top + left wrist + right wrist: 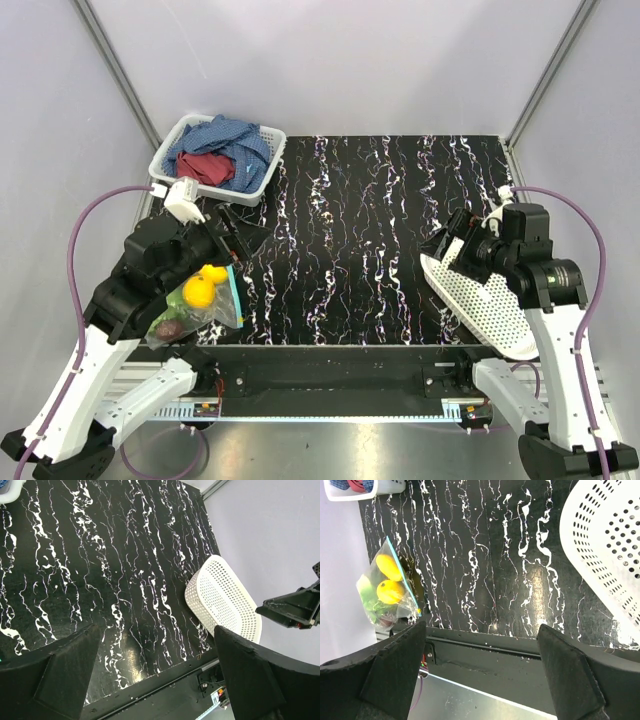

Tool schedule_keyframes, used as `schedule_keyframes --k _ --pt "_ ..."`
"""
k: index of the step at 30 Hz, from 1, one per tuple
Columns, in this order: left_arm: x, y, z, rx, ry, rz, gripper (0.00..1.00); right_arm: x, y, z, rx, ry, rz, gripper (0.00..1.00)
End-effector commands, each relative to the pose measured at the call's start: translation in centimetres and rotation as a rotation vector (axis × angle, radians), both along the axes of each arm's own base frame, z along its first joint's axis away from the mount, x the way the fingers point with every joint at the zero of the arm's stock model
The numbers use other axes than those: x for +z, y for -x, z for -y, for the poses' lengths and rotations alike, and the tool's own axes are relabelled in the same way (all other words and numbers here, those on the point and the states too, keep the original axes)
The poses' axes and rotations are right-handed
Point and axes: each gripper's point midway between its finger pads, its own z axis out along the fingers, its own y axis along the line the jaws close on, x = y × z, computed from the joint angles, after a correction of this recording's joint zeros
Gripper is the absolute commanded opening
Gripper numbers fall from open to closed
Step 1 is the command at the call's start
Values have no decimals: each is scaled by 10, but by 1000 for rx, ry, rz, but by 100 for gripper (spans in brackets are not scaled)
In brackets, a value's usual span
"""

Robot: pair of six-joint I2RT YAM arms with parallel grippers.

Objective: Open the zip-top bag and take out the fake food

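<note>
The zip-top bag point(196, 303) lies at the table's near-left corner, close under my left arm, its teal zip strip facing the table's middle. Through the clear plastic I see fake food: two yellow-orange fruits point(204, 284), a light-green piece and a dark red piece. The right wrist view shows the bag point(387, 587) at its left with the yellow-orange fruits point(389, 591) inside. My left gripper point(232, 236) hovers just beyond the bag, open and empty point(155, 667). My right gripper point(448, 236) stands open and empty at the right side point(480, 667), far from the bag.
A white perforated oval basket point(485, 305) lies tilted at the near right under my right arm, also showing as the oval basket point(225, 600) in the left wrist view. A white bin point(262, 170) with blue and red cloths stands at the back left. Grey walls enclose the table.
</note>
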Motion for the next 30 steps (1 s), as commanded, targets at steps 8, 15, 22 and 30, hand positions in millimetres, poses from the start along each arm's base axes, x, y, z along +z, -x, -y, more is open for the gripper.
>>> schedule_keyframes --k 8,15,22,30 --pt "17 8 -3 -43 -53 9 99 20 -50 -36 137 -86 67 100" --pt "-4 25 -26 -11 -158 -52 99 9 -75 -138 366 -117 50 100" --pt "-8 47 -48 35 -170 -41 99 -47 -69 -276 604 -160 -54 100" --pt "-3 62 -64 38 -231 -21 99 -103 -28 -409 863 -201 -57 100"
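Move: The zip-top bag with the fake food lies roughly 50 cm to the left of the right hand, nearly level with it fore and aft, about 25 cm lower; its blue zip edge is nearer, some 42 cm left and 3 cm ahead. From the left hand the bag is about 14 cm left, 1 cm ahead and 32 cm down. The white bin stands some 20 cm to the right hand's right, level with it; the cloth basket about 30 cm ahead and 48 cm left of it. Towards the zip edge of the bag the open right hand sweeps about 35 cm left across the table, sinking some 11 cm and easing a little forward before swinging slightly back, while the wrist turns about 45 degrees counter-clockwise. The open left hand shifts back and left above the bag's side of the table, its left side rolling up slightly. Neither hand touches the bag. ##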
